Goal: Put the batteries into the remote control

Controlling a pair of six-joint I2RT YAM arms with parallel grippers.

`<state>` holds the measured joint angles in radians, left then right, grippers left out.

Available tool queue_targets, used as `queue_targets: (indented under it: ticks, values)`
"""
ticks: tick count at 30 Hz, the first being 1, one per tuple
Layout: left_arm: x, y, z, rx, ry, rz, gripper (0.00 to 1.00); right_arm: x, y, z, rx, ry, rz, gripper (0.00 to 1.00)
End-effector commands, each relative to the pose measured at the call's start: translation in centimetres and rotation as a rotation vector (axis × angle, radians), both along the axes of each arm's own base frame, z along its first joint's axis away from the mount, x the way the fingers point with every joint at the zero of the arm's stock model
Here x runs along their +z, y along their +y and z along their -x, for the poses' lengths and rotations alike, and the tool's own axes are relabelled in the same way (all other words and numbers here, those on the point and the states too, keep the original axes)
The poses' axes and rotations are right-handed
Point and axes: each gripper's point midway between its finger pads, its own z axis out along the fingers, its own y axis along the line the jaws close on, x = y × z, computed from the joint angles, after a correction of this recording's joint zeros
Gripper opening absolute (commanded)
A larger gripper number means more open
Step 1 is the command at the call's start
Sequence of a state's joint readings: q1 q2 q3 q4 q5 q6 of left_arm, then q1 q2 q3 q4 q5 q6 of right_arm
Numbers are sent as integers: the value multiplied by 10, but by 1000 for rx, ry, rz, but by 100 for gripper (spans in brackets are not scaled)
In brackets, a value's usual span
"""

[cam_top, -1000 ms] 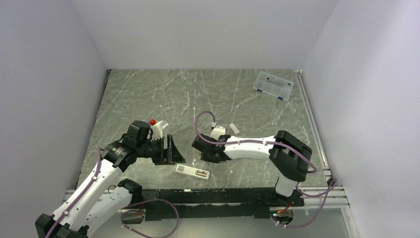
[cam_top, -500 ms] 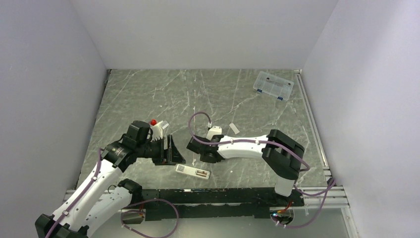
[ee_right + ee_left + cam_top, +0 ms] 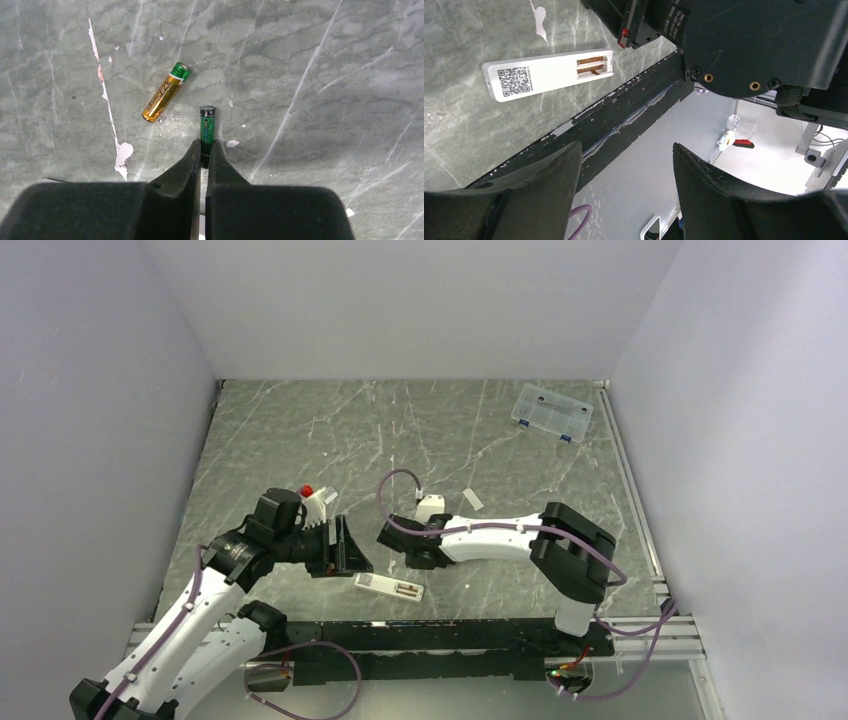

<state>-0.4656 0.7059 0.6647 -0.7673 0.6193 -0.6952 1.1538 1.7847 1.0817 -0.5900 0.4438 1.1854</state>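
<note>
In the right wrist view my right gripper (image 3: 204,150) is shut on the near end of the dark green battery (image 3: 207,127), which lies on the marble table. The gold battery (image 3: 165,92) lies loose just to its left, slanted. The white remote control (image 3: 389,586) lies near the table's front edge, its open recess (image 3: 591,65) facing up beside a QR label. My left gripper (image 3: 626,150) hangs open and empty just left of the remote, up over the table. From above, the right gripper (image 3: 392,540) sits just behind the remote.
A clear compartment box (image 3: 551,412) stands at the back right. A small flat white cover piece (image 3: 472,499) lies behind the right arm. The black front rail (image 3: 440,635) runs along the near edge. The right arm's dark body (image 3: 749,45) fills the left wrist view's top.
The right gripper's jaws have come together on the green battery, and that arm has turned a little. The left arm has barely shifted, its jaws unchanged.
</note>
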Motion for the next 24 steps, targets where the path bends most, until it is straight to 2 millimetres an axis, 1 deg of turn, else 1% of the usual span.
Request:
queue_targets:
  ticks: [1,5,11,18,24]
  values:
    - [-2,0,-6,25,0,-14,72,-7,-6,9,92,17,33,0]
    - [-7,0,-8,36,15,-26,72,3,-5,5,157,-24,23,0]
    - [-18,3,-15,81,50,-71,72,18,-5,2,276,-61,43,0]
    - [-34,8,-27,137,76,-140,71,36,1,11,481,-86,6,0]
    - [-55,12,-36,193,109,-185,70,53,1,20,665,-105,-9,0]
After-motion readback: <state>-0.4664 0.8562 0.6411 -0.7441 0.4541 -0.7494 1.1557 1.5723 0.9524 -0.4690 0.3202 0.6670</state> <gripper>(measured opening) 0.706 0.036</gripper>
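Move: The right hand already grips the green battery at the table. From it, the remote's middle lies about 5 cm back and 7 cm left, its open battery bay 6 cm back and 3 cm left, and the gold battery 4 cm ahead and 3 cm left, all roughly level with it. The left hand is empty and open, with the remote's middle some 15 cm below it, 2 cm ahead and 4 cm right. Turning counter-clockwise by nearly 30 degrees, the right hand keeps its pinch on the green battery and, after a barely moving start, lifts it some 3 cm off the table, easing back and slightly right. The left hand sinks about 5 cm and forward half as far towards the remote, its fingers tipping steeper downward and staying open. ##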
